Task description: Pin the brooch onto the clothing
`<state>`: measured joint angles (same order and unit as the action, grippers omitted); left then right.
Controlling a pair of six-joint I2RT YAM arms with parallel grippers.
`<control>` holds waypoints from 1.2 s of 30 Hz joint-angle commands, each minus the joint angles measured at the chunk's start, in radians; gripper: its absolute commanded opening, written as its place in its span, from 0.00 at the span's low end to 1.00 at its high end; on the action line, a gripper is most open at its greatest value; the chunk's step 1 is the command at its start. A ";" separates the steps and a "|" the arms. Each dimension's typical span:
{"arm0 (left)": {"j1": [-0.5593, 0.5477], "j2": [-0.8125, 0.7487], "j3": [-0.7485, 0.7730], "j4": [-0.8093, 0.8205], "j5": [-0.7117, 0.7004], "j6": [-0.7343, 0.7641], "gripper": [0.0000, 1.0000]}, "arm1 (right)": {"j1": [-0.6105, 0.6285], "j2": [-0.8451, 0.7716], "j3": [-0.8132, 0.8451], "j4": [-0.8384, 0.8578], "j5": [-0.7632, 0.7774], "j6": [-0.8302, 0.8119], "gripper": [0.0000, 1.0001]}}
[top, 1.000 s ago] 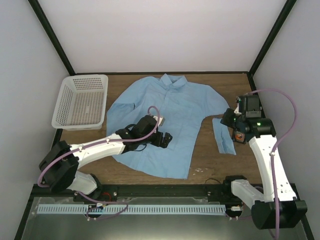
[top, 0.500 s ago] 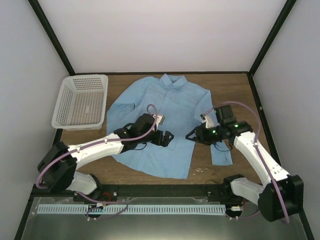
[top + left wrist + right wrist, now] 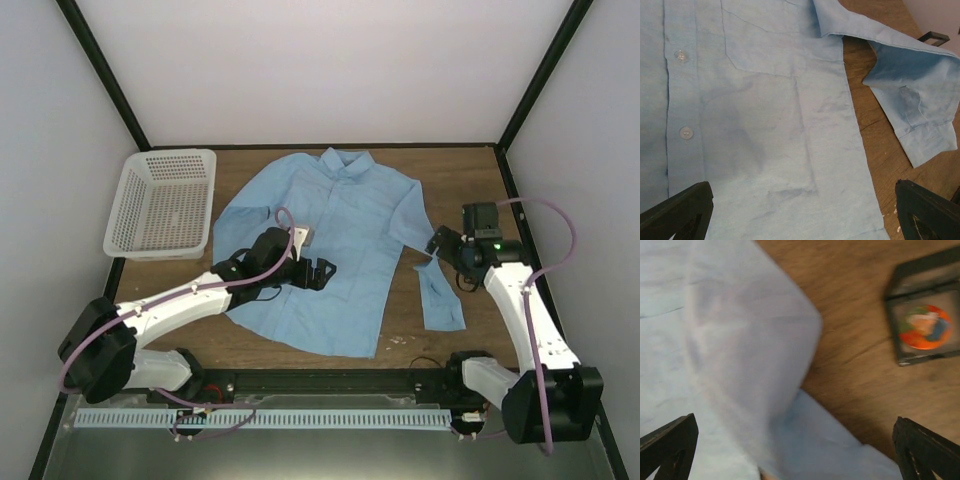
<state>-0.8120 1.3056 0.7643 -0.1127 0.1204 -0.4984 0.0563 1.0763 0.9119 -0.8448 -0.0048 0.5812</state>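
The clothing, a light blue shirt (image 3: 340, 230), lies spread flat on the wooden table, and its right sleeve (image 3: 438, 300) rests folded beside it. My left gripper (image 3: 320, 272) hovers open over the shirt front; the left wrist view shows buttons and a pocket (image 3: 765, 45) beneath its wide-apart fingers (image 3: 680, 210), with nothing between them. Beside the sleeve, my right gripper (image 3: 438, 245) is open and empty. In the blurred right wrist view the orange-red brooch (image 3: 926, 327) sits in a small black box (image 3: 895, 315) on the bare wood. The sleeve (image 3: 740, 365) lies below that gripper.
A white mesh basket (image 3: 160, 205) stands at the back left of the table. Black frame posts run along the white walls. A fingertip of my right gripper (image 3: 934, 36) shows past the sleeve's fold (image 3: 925, 135) in the left wrist view.
My right gripper went from shut to open. Its arm swung left over the shirt, then back right beside the sleeve. The left arm drew back slightly.
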 commanded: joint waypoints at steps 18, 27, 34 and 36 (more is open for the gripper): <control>0.022 -0.060 -0.014 -0.013 0.006 0.020 1.00 | 0.410 0.254 -0.179 0.385 -0.823 -0.002 1.00; 0.025 -0.053 -0.005 -0.015 0.024 0.014 1.00 | 0.194 0.239 -0.076 0.105 -0.100 0.040 1.00; 0.024 -0.055 -0.018 -0.004 0.026 0.015 1.00 | 0.119 0.195 -0.241 0.309 -0.294 0.027 0.76; 0.024 -0.047 -0.015 0.000 0.036 0.014 1.00 | 0.121 0.253 -0.257 0.353 -0.410 0.010 0.75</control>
<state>-0.7914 1.2591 0.7544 -0.1261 0.1379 -0.4938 0.1768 1.2705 0.6693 -0.6090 -0.2523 0.6170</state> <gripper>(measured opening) 0.997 0.765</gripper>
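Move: The shirt's loose sleeve end lies about 6 cm back and 6 cm right of the right hand, some 12 cm below its open fingers. The sleeve's elbow fold is about 6 cm ahead, in line with the hand. At the same height, the brooch in its box is roughly 17 cm right and 2 cm ahead. From the left hand, the sleeve end is about 31 cm right, level fore and aft, and 12 cm below. The right hand drops about 10 cm, sweeps the sleeve some 20 cm left with open fingers, then returns partway right. ##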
